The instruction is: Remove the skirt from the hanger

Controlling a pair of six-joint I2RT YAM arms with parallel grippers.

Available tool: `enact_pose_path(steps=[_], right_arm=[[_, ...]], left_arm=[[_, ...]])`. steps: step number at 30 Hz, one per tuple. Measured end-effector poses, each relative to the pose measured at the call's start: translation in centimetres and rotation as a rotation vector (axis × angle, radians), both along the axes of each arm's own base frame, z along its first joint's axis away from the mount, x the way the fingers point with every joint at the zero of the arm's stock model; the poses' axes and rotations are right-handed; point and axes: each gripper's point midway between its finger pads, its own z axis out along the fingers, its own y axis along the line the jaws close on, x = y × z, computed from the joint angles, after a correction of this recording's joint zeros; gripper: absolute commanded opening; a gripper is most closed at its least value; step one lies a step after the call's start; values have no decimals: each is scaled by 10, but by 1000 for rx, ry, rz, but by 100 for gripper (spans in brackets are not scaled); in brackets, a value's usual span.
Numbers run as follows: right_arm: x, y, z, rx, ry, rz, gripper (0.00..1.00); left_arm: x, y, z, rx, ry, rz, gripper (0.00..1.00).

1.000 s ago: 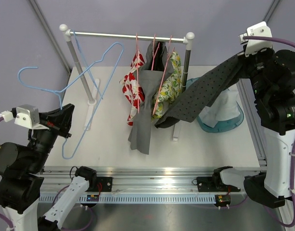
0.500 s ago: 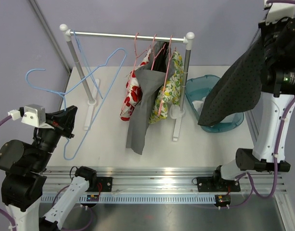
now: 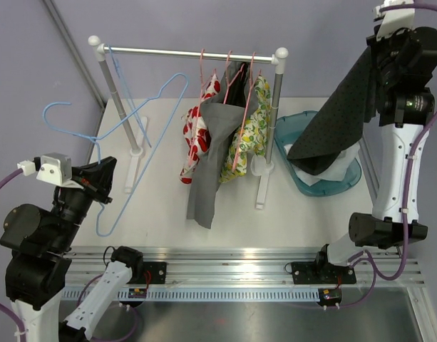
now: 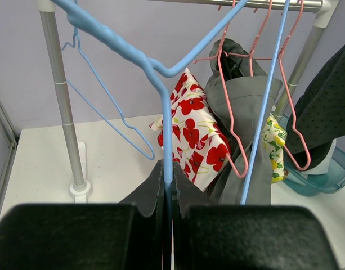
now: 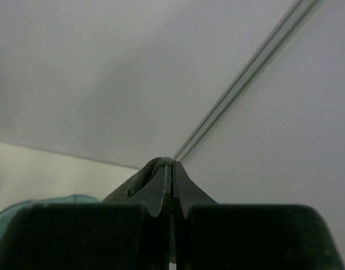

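The skirt [image 3: 343, 117] is dark cloth with small darker dots. It hangs from my right gripper [image 3: 378, 53], which is shut on its top edge high at the right, and its lower end reaches into the teal basin [image 3: 352, 182]. In the right wrist view a fold of the skirt [image 5: 135, 183] sits pinched at the right gripper [image 5: 172, 163]. My left gripper [image 3: 104, 174] is shut on one shoulder of a bare blue hanger [image 4: 167, 140], held off the rack at the left. The skirt [image 4: 330, 95] is apart from this hanger.
A garment rack [image 3: 168, 51] crosses the back of the white table. On pink hangers it carries a red floral garment [image 3: 197, 142], a grey one [image 3: 214, 149] and a lemon-print one [image 3: 250, 128]. Another blue hanger [image 3: 122, 78] hangs at its left end. White cloth [image 3: 339, 171] lies in the basin.
My right arm moved toward the back, and the skirt's lower end swung from beside the rack to above the basin. The left gripper shifted slightly right with the blue hanger.
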Motion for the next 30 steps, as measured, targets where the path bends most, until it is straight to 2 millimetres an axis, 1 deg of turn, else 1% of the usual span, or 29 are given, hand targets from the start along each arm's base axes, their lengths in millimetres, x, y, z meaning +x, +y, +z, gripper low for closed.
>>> enact_pose_path(steps=[3,5,9,13,14,16,18,19,22,23,25,28,30], right_arm=[[0,21,-40,24,92,115,0],[-4,36,-60,50,147,198,0],[-24,71,-95,118,237,373,0],[-47,90,-127,170,303,462,0],[-50,93,-136,179,319,471,0],[-53,93,-164,197,368,467,0],[-50,88,-194,213,425,439,0],[-45,84,-215,222,466,418,0],[-31,69,-286,242,616,350,0],[-28,65,-305,244,661,333,0],[-23,56,-358,247,784,302,0],[-26,50,-413,243,924,287,0],[-28,49,-440,239,994,293,0]], left_arm=[[0,0,0,1,1,2,0],[0,0,0,0,1,2,0],[1,0,-1,1,2,3,0],[4,-1,-5,4,11,3,0],[4,-1,-6,5,14,2,0],[4,-1,-8,5,15,2,0],[4,-1,-10,5,16,2,0],[3,-1,-10,5,16,2,0],[3,-1,-11,4,15,-1,0],[4,-2,-12,4,16,-2,0],[5,-2,-15,3,23,-2,0],[8,-3,-19,1,37,-1,0],[9,-3,-23,2,48,2,0]])
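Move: The right hand is high up with the dark dotted skirt hanging from it. The middle of the teal basin lies about 50 cm below, some 6 cm to its left and 3 cm back. The white cloth in the basin is roughly 6 cm back, 5 cm left; the rack's right post stands some 24 cm left, 5 cm back, its middle about 30 cm down. From the left hand, the basin is about 60 cm right, 25 cm ahead and 40 cm below. Still pinching the skirt between shut fingers, the right hand brings it down into the basin by about 44 cm, first swinging left and slightly back, then dropping faster with a small return right and forward. The wrist tips the fingers steeply downwards by nearly 60 degrees. The left hand keeps the empty blue hanger, sinking a couple of centimetres. ##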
